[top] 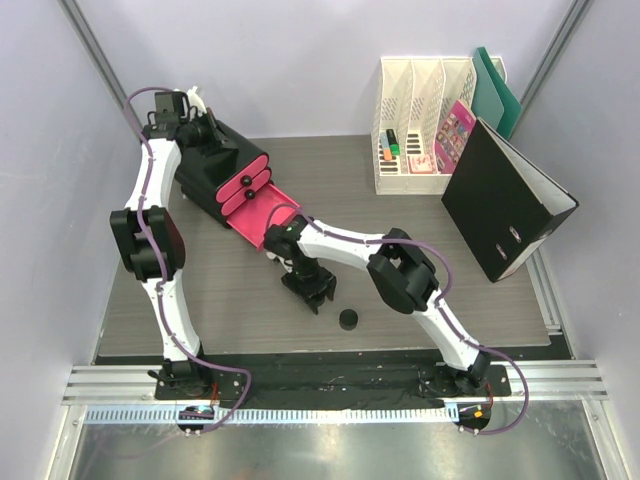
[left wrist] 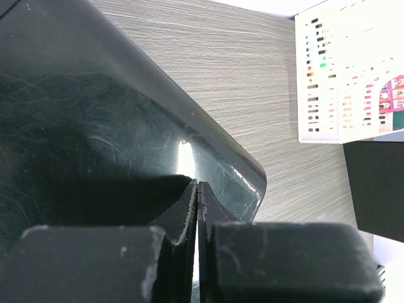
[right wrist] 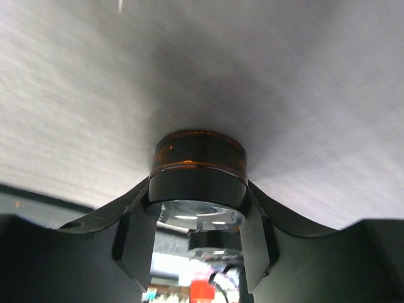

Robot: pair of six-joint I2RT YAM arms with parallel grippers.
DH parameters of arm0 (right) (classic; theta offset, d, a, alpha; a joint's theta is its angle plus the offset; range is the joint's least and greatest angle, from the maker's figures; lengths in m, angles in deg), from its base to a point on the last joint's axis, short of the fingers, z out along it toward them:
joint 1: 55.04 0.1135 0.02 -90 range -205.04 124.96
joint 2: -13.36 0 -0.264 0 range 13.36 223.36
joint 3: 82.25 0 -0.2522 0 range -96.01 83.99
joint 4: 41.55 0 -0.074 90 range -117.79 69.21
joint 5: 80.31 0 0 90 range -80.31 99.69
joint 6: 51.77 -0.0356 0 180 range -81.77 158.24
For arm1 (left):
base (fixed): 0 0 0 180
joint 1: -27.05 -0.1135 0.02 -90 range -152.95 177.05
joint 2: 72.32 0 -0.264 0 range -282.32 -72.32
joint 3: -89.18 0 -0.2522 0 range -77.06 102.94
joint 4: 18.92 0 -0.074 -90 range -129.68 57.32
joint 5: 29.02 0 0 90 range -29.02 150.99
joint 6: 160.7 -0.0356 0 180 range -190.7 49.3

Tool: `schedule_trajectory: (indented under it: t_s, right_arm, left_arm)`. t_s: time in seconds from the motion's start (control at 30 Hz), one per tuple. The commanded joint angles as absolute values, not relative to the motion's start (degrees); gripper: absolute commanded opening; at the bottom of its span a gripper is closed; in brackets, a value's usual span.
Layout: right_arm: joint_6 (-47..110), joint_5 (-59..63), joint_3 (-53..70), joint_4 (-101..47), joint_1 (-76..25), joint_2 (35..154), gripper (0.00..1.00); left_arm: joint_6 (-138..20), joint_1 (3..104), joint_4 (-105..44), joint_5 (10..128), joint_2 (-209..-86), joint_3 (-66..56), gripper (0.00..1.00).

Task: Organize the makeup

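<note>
In the right wrist view a round compact (right wrist: 199, 167) with a black lid and amber base sits between my right gripper's (right wrist: 199, 189) fingers; both pads press its sides. Seen from above, the right gripper (top: 310, 290) is low over the table just in front of the open pink drawer (top: 262, 215), and it hides that compact. A second black round compact (top: 348, 319) lies on the table just right of it. My left gripper (left wrist: 199, 189) is shut with nothing in it and rests on the glossy top of the black box (left wrist: 95, 113), at the far left (top: 205, 130).
The black box with pink drawers (top: 235, 175) stands at the back left. A white file organizer (top: 425, 150) holding marker pens stands at the back right, with a black binder (top: 505, 200) leaning beside it. Wood-grain table top (top: 430, 320) lies around the right arm.
</note>
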State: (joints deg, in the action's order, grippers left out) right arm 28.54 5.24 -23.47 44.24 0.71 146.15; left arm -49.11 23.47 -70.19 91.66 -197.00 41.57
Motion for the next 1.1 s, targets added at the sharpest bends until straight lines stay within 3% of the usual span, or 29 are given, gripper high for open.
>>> schedule_trajectory:
  t_s: [0.0,0.37,0.7,1.07]
  right_arm:
    - [29.4,13.7,-26.4,37.6,0.0,147.0,0.17]
    - [30.0,17.7,-35.5,34.6,-4.1,144.8,0.11]
    - [29.9,16.0,-57.8,34.2,-9.1,152.7,0.10]
    - [26.4,3.2,-56.1,21.9,-11.8,152.8,0.08]
  left_arm:
    - [-54.7,24.0,-94.8,79.7,-207.6,33.8,0.00]
    - [-54.3,24.0,-95.7,80.2,-208.1,35.3,0.00]
    - [-54.3,24.0,-96.8,80.2,-209.3,38.2,0.00]
    - [-54.3,24.0,-97.3,80.4,-210.3,39.2,0.00]
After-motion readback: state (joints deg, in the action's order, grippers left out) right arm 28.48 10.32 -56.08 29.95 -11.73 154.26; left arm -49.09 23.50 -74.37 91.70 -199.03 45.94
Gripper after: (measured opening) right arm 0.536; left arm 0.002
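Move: The right hand already grips a black-lidded jar just off the table, and the open pink drawer it is bound for lies about 18 cm ahead and 13 cm to its left, at nearly the same height. The second black jar stands some 7 cm back and 5 cm to its right; the black organizer's body is roughly 27 cm ahead and 22 cm left. From the left hand, the open drawer is some 16 cm back, 8 cm right and 16 cm lower. The right arm carries the pinched jar forward some 21 cm and about 7 cm to the left towards the open drawer, away from the second jar, skimming low at first and then rising about 9 cm to clear the drawer's rim. On the way the wrist tilts some 40 degrees, so that the fingers swing from pointing down to leaning forward and left, and the hand slows near the drawer's front edge with its grip on the jar unchanged. ##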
